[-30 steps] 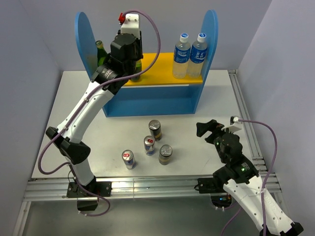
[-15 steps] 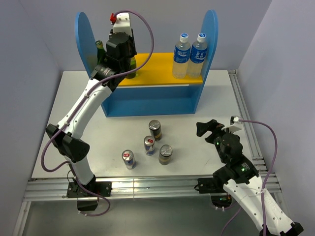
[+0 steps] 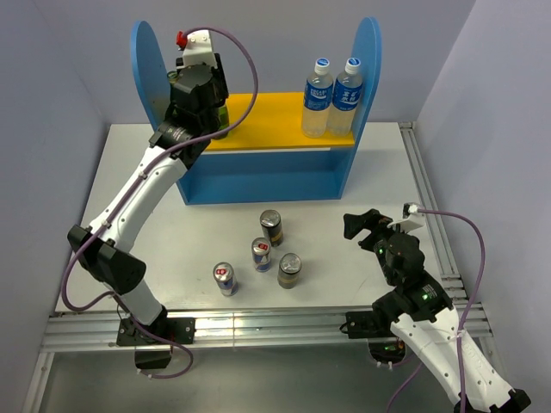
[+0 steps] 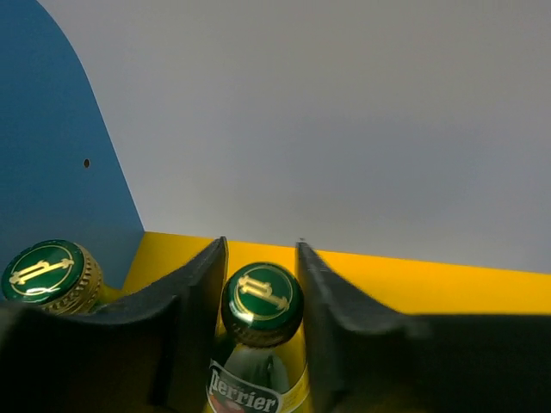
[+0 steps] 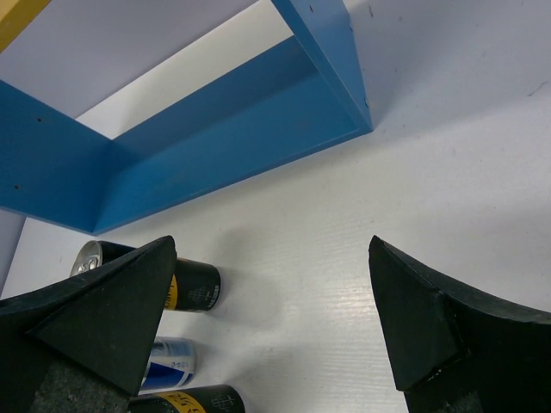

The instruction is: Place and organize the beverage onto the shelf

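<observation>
My left gripper (image 3: 209, 114) is at the left end of the shelf's yellow upper board (image 3: 275, 112), opening around a dark-green glass bottle (image 4: 262, 298) that stands between its fingers (image 4: 200, 288). In the left wrist view the gripper (image 4: 258, 247) has the second green bottle (image 4: 47, 274) just to its left, by the blue side panel (image 4: 52, 155). Two dark brown-gold cans (image 3: 272, 226) (image 3: 289, 269) and two blue-and-silver cans (image 3: 262, 254) (image 3: 225, 278) stand on the table in front of the shelf (image 3: 258, 176). My right gripper (image 3: 362, 225) is open and empty, right of the cans (image 5: 185, 284).
Two clear water bottles with blue labels (image 3: 318, 97) (image 3: 347, 96) stand at the right end of the upper board. The shelf's lower level (image 5: 215, 146) shows nothing on it. A metal rail (image 3: 422, 198) runs along the table's right edge.
My left gripper has moved left along the upper board with the green bottle, ending close to the left side panel and the other green bottle. The right arm has not moved.
</observation>
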{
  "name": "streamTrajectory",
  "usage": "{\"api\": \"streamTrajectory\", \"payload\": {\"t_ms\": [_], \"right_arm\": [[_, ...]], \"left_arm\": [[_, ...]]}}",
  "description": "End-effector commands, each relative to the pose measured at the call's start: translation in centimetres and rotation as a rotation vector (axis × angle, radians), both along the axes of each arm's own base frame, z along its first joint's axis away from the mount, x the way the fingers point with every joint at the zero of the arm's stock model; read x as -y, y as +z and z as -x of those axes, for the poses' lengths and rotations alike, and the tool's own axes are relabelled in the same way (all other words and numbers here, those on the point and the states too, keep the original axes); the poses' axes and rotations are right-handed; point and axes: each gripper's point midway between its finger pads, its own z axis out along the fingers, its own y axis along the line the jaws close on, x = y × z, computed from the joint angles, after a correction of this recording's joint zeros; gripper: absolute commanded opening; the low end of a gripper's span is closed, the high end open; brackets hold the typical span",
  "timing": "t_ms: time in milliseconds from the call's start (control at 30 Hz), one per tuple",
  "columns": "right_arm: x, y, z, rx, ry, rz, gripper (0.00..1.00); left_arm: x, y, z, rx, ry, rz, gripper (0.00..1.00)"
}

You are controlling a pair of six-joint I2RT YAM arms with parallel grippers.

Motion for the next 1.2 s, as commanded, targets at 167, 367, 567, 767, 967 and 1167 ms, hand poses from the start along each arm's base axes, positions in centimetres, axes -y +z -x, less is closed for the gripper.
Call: {"api": "streamTrajectory", "payload": {"t_ms": [167, 367, 567, 767, 967, 1167], "right_arm": [[-0.2, 0.8, -0.2, 0.036, 0.006, -0.011, 1.0], [-0.2, 0.7, -0.3, 0.032, 0.005, -0.007, 1.0], [-0.2, 0.6, -0.3, 0.029, 0.005, -0.004, 1.0], [-0.1, 0.5, -0.4, 0.025, -0.003, -0.001, 1.0], [0.0, 0.5, -0.5, 0.023, -0.009, 0.002, 1.0], [0.1, 0.3, -0.5, 0.016, -0.02, -0.003, 1.0]], "left_arm": [[-1.5, 2.8, 1.6, 0.092, 0.016, 0.077, 0.79], [-1.2, 3.0, 1.9, 0.083, -0.002, 0.09, 0.99], [-2.1, 5.1, 4.1, 0.094, -0.01, 0.14, 0.99], [-2.2, 5.9, 6.7, 0.091, -0.079, 0.154, 0.99], [-2.5, 6.6, 10.6, 0.093, -0.176, 0.181, 0.99], [-2.4, 1.9, 16.4, 0.019, -0.286, 0.215, 0.99]]}}
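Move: Up at the yellow shelf, the left hand still holds the green Perrier bottle by its neck, so the bottle's middle sits roughly 6 cm straight below the fingers. The other green bottle stands level with it, about 8 cm to its left; the nearer water bottle is some 25 cm to the right of the Perrier bottle, also level with it. From the idle right hand, the Perrier bottle lies about 25 cm ahead, 35 cm left and 20 cm above. Opening wide almost on the spot, the left fingers let go of the bottle's neck. The hand then backs out of the shelf with growing speed, about 14 cm towards the base, rising some 5 cm and drifting slightly left, while the wrist turns about 10 degrees clockwise and its left side dips as much. ##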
